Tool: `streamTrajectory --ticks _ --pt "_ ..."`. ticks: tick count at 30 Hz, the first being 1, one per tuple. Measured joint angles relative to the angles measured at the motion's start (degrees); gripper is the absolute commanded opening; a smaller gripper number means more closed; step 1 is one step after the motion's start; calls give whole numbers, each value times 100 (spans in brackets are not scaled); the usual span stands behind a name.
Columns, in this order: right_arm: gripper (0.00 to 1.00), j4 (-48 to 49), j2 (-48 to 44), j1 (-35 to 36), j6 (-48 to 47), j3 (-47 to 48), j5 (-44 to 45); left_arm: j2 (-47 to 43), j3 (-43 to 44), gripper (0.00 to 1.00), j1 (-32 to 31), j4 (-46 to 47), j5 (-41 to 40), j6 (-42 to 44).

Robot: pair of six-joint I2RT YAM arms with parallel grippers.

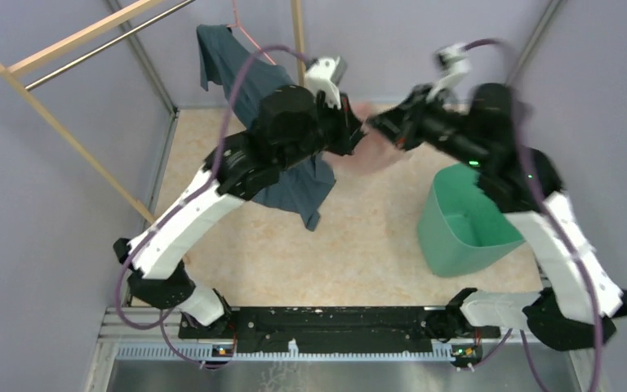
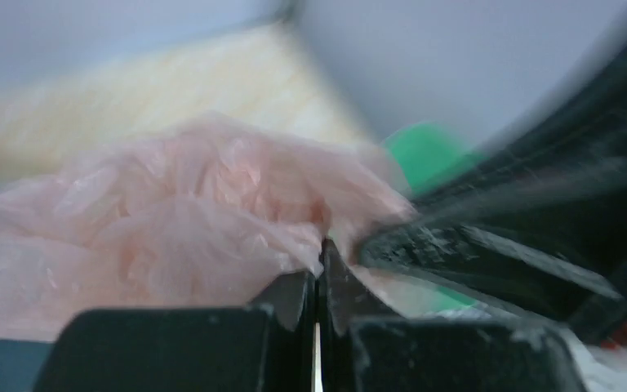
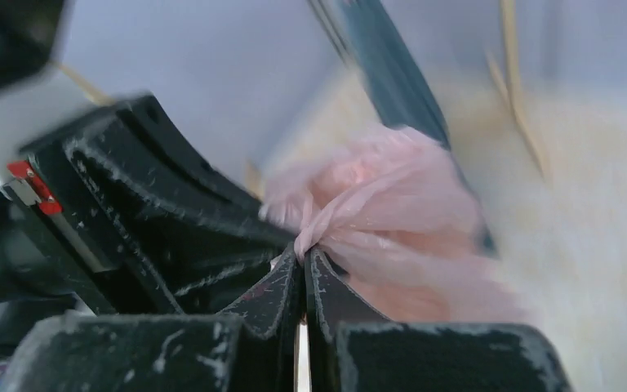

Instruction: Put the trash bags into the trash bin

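Observation:
The pale pink trash bag (image 1: 378, 147) hangs crumpled in the air between my two grippers, at the back of the floor. My left gripper (image 1: 357, 131) is shut with the film pinched at its tips, and the bag (image 2: 188, 212) billows beyond the left gripper (image 2: 322, 251). Facing it almost tip to tip, my right gripper (image 1: 377, 124) is also shut on a gathered twist of the bag (image 3: 400, 212) at the right gripper's tips (image 3: 304, 251). The teal-green trash bin (image 1: 457, 229) stands upright on the floor below the right arm, to the bag's right and nearer me.
A dark blue-grey shirt (image 1: 294, 188) hangs from a hanger behind and under the left arm. A wooden rack (image 1: 73, 49) stands at the back left. Grey walls close in the beige floor (image 1: 351, 245). Both wrist views are motion-blurred.

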Motion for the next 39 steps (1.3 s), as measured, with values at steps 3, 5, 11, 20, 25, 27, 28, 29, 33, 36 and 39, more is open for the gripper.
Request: streamTrajectory --ticks 3,5,11,20,25,27,28,29,33,36,39 --pt "0 1027 -647 0 -160 887 -457 -396 966 0 -741 1285 372 717" --pt "0 1635 -1558 4 -232 332 -568 -1663 -210 0 -1104 2013 212 970" --pt "0 2693 -3158 4 -96 -3633 -234 -3609 -4251 0 -461 1836 -1746 -535" --pt "0 31 -1569 33 -293 -3086 -190 -2791 -4433 0 -330 339 -603 -422" --pt "0 811 -994 39 -870 299 -245 -2264 -931 0 -343 2129 476 356" --pt "0 1172 -1423 39 -973 365 -293 -2752 -1078 0 -352 2769 568 535" --pt "0 1388 -1729 39 -997 76 -299 -3012 -1353 0 -354 2900 503 555" --pt "0 1637 -2146 39 -1003 -348 -297 -3458 -1897 0 -358 3154 289 531" --pt "0 2166 -3373 39 -767 -2643 -382 -4557 -4336 0 -339 2975 -664 -238" --pt "0 2389 -3329 39 -232 -4586 -756 -4323 -6126 0 -339 1980 -791 -1360" --pt "0 1974 -3254 42 525 -6452 -1172 -4253 -7604 0 -341 669 -468 -2173"
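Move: The trash bag is already pinched between my two hands, which are nearly touching. Its crumpled body hangs about 5 cm ahead of and 5 cm below each hand, a couple of centimetres to my left hand's right and my right hand's left. The trash bin stands roughly 25 cm to the right of my right hand, 4 cm nearer me and 28 cm lower. The dark cloth lies some 17 cm left of my left hand, 8 cm farther out and 30 cm down. I keep both grippers shut on the trash bag and flap it fast, up and down, twice over: up some 15 to 20 cm above the start, then down about 25 cm below it each time, tipping my fingers up and down with each beat. Both hands also draw back over 10 cm, and my left hand moves about 15 cm left, spreading the bag's edge. ##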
